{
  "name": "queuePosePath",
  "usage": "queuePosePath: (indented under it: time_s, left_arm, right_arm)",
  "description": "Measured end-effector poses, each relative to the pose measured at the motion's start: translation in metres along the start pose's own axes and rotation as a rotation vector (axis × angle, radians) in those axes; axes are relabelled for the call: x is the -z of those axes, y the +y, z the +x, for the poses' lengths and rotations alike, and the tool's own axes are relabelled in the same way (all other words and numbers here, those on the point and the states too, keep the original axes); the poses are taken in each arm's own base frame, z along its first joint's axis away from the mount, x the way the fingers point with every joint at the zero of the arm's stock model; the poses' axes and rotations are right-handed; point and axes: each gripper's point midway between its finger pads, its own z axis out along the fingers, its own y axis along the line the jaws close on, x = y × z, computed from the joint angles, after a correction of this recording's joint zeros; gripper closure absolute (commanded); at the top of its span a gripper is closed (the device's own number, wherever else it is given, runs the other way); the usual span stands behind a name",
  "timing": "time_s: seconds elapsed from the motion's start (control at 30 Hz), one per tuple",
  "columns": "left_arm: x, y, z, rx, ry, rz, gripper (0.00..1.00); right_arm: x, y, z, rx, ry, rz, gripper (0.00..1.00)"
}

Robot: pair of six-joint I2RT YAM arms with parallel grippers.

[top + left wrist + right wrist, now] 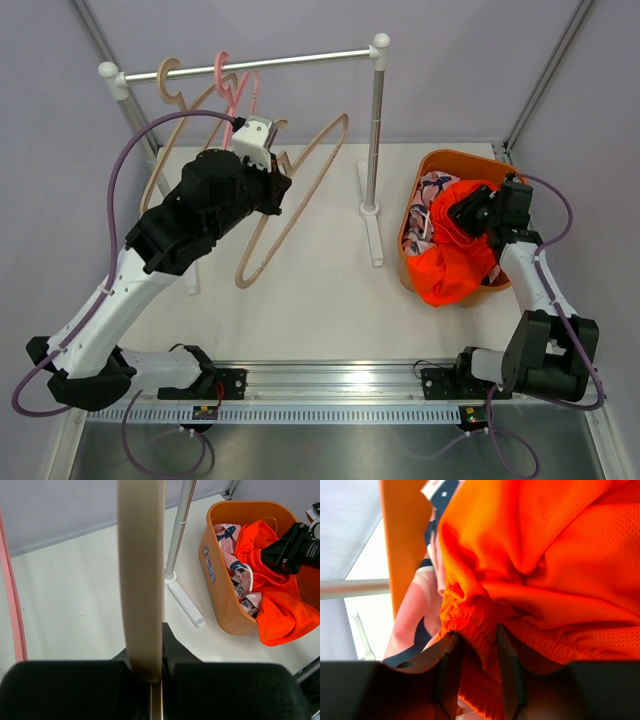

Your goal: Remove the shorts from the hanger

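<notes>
The bright orange shorts (450, 268) hang over the front rim of an orange basket (447, 157), with the pink patterned shorts (428, 195) beside them inside. My right gripper (464, 213) is opening around the orange waistband (470, 615) above the basket. The patterned shorts (415, 612) show to its left. My left gripper (272, 172) is shut on a bare beige hanger (312, 180), which tilts down below the rail. In the left wrist view the hanger (141, 570) runs up from my jaws. The navy shorts are out of view.
A clothes rack with a rail (250, 65) stands at the back; its right pole (375, 130) and foot (372, 235) lie between hanger and basket. A bare pink hanger (232, 85) and another beige one (172, 90) hang on the rail.
</notes>
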Motion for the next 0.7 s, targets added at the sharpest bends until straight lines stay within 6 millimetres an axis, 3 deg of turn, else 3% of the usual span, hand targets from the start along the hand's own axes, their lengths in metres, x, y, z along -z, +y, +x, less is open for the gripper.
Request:
queuePosePath:
  time_s: [0.17, 0.33, 0.57, 0.7]
  left_arm:
    - [-0.011, -0.002, -0.013, -0.008, 0.012, -0.02, 1.0]
    - [-0.029, 0.004, -0.03, -0.014, 0.011, -0.06, 1.0]
    - [-0.064, 0.034, -0.052, -0.006, 0.006, -0.151, 1.0]
    - [-0.082, 0.049, -0.061, -0.008, -0.001, -0.185, 1.0]
  right_arm:
    - [0.025, 0.016, -0.008, 0.031, -0.041, -0.034, 0.41]
    - [0.065, 0.045, -0.025, 0.075, -0.12, -0.095, 0.37]
    - [0.123, 0.087, -0.049, 0.138, -0.253, -0.198, 0.34]
    - [0.14, 0.098, -0.052, 0.152, -0.281, -0.225, 0.34]
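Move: The left gripper holds the bare beige hanger. The spot on the rail it is going for lies about 20 cm ahead and 12 cm above. On the rail, the pink hanger hangs some 18 cm ahead and 13 cm to the left; the right post stands about 20 cm ahead and 22 cm to the right. The right fingers, already part open, are in the orange shorts, whose middle is some 5 cm back and 7 cm below; the printed shorts lie about 8 cm left and 1 cm ahead. Lift the right gripper clear of the orange shorts, about 17 cm up and some 6 cm back, opening the fingers wider and tipping them upward about 20 degrees. Meanwhile bring the left gripper forward towards the rail, slowly at first and then faster, about 11 cm with a slight rise, turning it a little counter-clockwise and keeping the beige hanger pinched. ##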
